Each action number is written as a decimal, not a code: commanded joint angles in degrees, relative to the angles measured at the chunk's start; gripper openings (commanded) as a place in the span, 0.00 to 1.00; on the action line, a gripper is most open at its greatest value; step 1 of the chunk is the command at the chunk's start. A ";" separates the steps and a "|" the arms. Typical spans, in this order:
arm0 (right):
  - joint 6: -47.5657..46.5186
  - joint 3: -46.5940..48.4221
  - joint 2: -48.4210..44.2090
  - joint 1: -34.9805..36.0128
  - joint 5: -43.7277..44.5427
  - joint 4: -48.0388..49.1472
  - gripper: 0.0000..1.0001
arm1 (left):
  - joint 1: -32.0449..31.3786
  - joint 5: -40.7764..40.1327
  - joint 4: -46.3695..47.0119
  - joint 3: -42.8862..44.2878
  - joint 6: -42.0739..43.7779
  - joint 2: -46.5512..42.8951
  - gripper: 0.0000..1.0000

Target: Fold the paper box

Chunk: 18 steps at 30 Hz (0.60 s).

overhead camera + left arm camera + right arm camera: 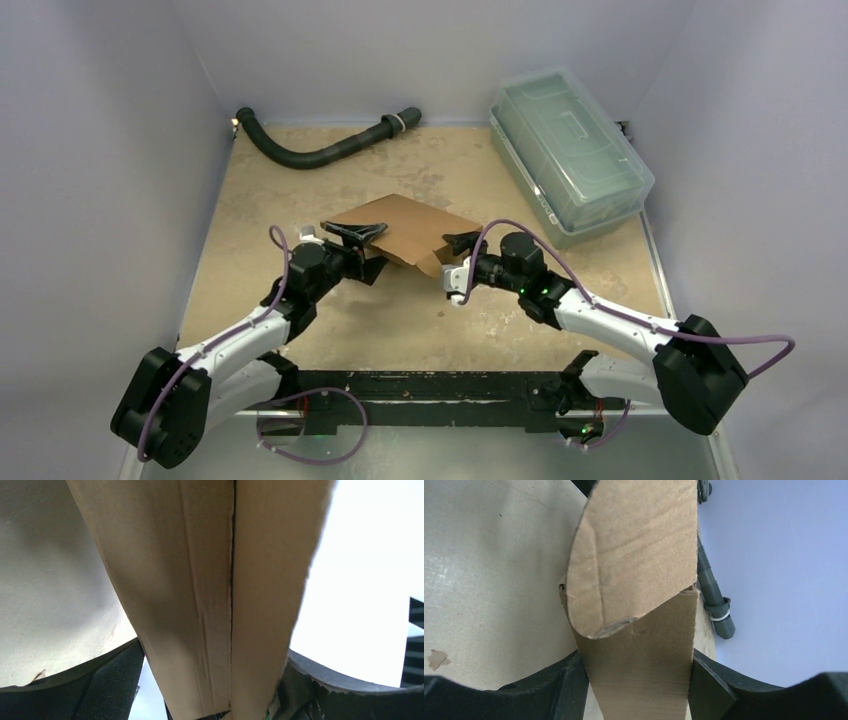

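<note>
The paper box (410, 230) is a brown cardboard sheet, partly folded and held tilted above the middle of the table between both arms. My left gripper (362, 250) straddles its left edge, one finger over the top and one beneath. In the left wrist view two cardboard panels (210, 605) split by a dark seam fill the space between the fingers (115, 680) and touch both. My right gripper (458, 258) holds the box's right end. The right wrist view shows a cardboard strip (639, 670) with a rounded flap above it, pressed between both fingers (569, 685).
A clear greenish lidded bin (570, 150) stands at the back right. A dark corrugated hose (320, 148) lies along the back edge and also shows in the right wrist view (714, 600). White walls enclose the tan table (260, 210) on three sides.
</note>
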 commanded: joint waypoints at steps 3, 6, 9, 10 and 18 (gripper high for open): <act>4.27 3.04 -1.26 -1.58 -2.86 -0.84 0.56 | 0.99 2.40 10.24 -3.41 6.73 -4.89 0.86; 5.64 3.44 -1.89 -2.83 -4.81 -1.83 0.56 | 3.66 5.83 7.22 -3.16 14.08 -8.12 0.90; 7.09 3.90 -1.99 -3.92 -7.46 -2.89 0.55 | 7.12 9.21 0.85 -1.88 23.50 -12.92 0.92; 7.77 4.08 -1.97 -4.35 -8.38 -3.15 0.55 | 7.95 10.14 -1.88 -0.99 27.09 -14.59 0.93; 16.15 5.26 -0.78 -8.76 -16.12 -2.96 0.55 | 8.92 11.67 -31.97 15.05 67.91 -20.29 0.98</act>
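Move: The closed paper box hangs between both grippers. From the left hand, whose open fingers still straddle its near edge, the middle of the box lies about 4 cm ahead and 6 cm to the right, roughly level. From the right hand, which grips its right end, it lies some 4 cm ahead and 10 cm to the left, at the same height. The loose rounded flap sticks out about 4 cm to the left of the right hand and 3 cm nearer the base. Up and away from the box, the left hand comes free of its near edge, rising about 6 cm while easing back and to its left, fingers opening to full width; its wrist rolls some 40 degrees, left side rising, and tips up a little. The right hand keeps its pinch on the right end, drifting slightly right and up and tilting the box forward roughly 10 degrees. ##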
